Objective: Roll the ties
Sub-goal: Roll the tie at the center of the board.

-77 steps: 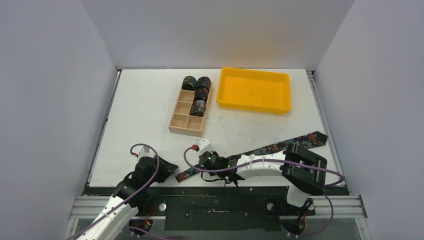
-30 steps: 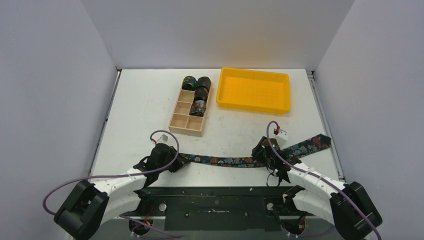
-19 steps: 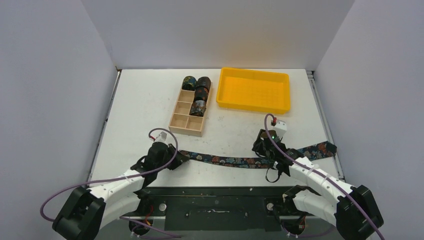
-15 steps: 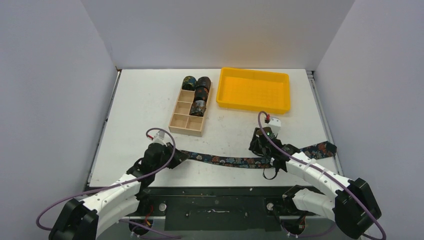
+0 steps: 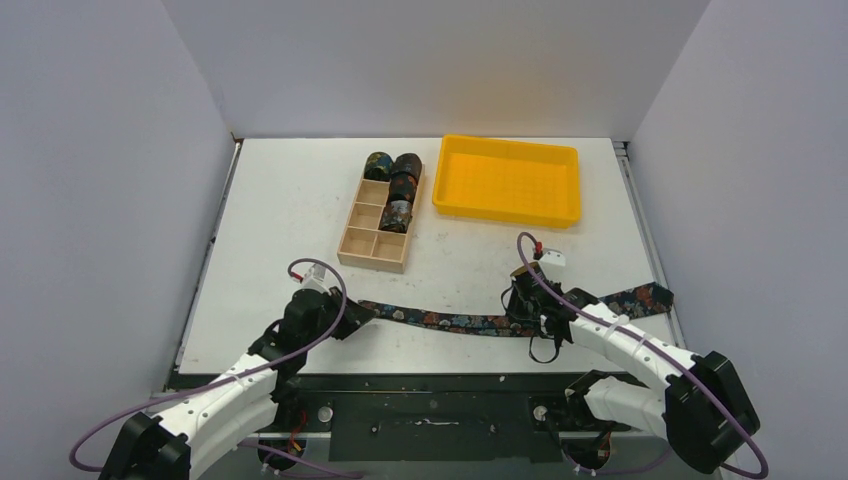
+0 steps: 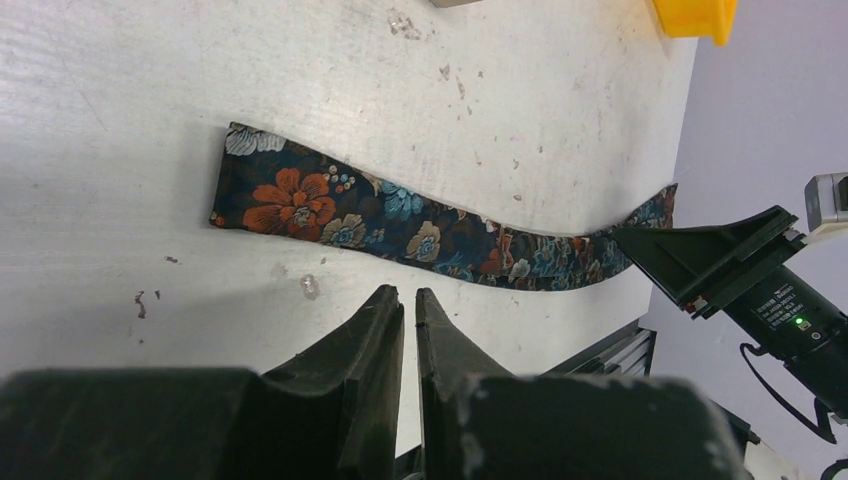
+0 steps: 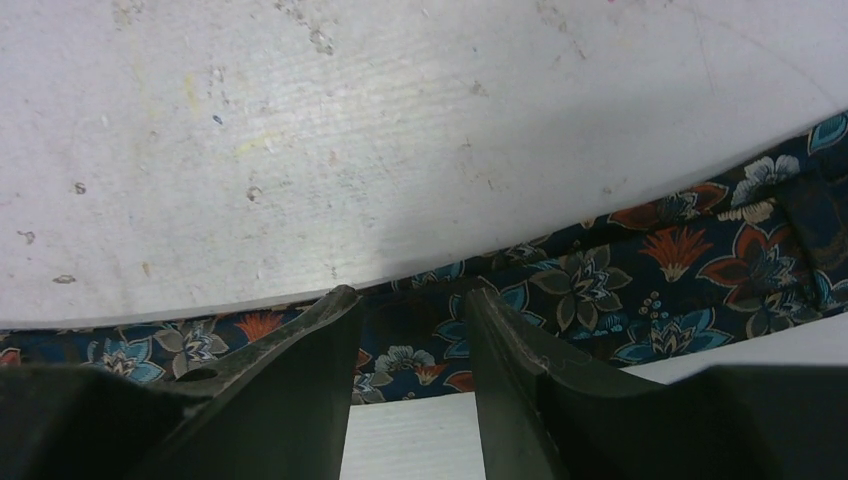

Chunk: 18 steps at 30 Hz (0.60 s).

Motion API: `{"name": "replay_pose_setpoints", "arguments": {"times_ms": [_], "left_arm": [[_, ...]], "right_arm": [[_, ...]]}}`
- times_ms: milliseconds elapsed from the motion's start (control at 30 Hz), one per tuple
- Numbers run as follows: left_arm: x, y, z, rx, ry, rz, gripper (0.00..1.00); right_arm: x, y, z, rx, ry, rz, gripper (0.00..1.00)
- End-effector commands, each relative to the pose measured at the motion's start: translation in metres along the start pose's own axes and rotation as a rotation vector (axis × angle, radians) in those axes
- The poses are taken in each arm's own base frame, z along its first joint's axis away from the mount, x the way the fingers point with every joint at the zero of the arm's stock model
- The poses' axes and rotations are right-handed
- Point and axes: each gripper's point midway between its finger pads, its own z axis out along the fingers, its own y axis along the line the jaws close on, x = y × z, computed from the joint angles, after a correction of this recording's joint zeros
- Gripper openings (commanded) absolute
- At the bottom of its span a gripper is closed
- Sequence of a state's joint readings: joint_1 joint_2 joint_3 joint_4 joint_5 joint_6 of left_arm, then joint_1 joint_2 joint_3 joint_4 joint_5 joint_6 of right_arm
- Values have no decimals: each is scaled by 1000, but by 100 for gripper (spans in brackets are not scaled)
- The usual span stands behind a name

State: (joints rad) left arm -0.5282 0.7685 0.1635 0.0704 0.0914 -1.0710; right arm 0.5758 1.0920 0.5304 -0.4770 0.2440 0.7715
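Observation:
One tie [image 5: 450, 322] lies flat and unrolled across the near table, narrow end at the left, wide end [image 5: 645, 297] at the right. My left gripper [image 5: 350, 322] is shut and empty, its tips just short of the narrow end [image 6: 290, 200]; in the left wrist view the gripper [image 6: 405, 292] is over bare table. My right gripper [image 5: 520, 308] is open over the middle of the tie. In the right wrist view the gripper [image 7: 412, 296] has a finger at each side above the floral fabric [image 7: 600, 290]. Several rolled ties [image 5: 403, 187] sit in the box.
A light wooden compartment box [image 5: 365, 245] stands at the middle back, its near compartments without ties. A yellow plastic tray [image 5: 508, 180] stands to its right. The table's front edge and metal rail run in front of both grippers.
The tie, first slanted under the crossed right arm, now lies stretched left to right. Over the last half second my right gripper came down over its middle and my left drew back slightly.

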Motion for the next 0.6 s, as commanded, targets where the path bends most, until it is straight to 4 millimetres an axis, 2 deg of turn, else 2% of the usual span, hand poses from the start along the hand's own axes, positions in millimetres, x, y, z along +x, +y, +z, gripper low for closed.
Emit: {"name": "replay_pose_setpoints", "arguments": {"times_ms": [0, 233, 400, 467, 567], "left_arm": [[4, 3, -1, 10, 9, -15, 9], [7, 5, -2, 26, 14, -16, 9], [9, 6, -3, 17, 28, 9, 10], [9, 7, -3, 14, 29, 10, 9], [9, 6, -3, 20, 30, 12, 9]], "right_arm": [[16, -10, 1, 35, 45, 47, 43], [23, -13, 8, 68, 74, 44, 35], [31, -14, 12, 76, 92, 43, 15], [27, -14, 8, 81, 75, 49, 6], [14, -14, -1, 84, 36, 64, 5]]}}
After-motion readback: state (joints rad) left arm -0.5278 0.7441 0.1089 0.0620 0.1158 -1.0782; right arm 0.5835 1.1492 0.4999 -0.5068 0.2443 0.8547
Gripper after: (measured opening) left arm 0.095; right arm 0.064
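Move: The tie's middle, where it lies doubled, is just under the open right fingers: its strands are roughly 2 cm back, 1 cm right and 3 cm down. From that hand, the tie's left end is some 31 cm left and 3 cm ahead, its right end about 28 cm right and 5 cm ahead; the yellow tray is about 33 cm straight ahead. From the shut left hand the tie's middle is roughly 29 cm right, level with it, 5 cm below. The right fingers close onto the tie's middle and pinch up a bit of the cloth between their tips, after the hand eases back and down about 3 cm while steepening slightly; they go from nearly half open to almost shut. Empty and closed, the left hand sinks some 2 cm and backs off a little beside the tie's left end. ##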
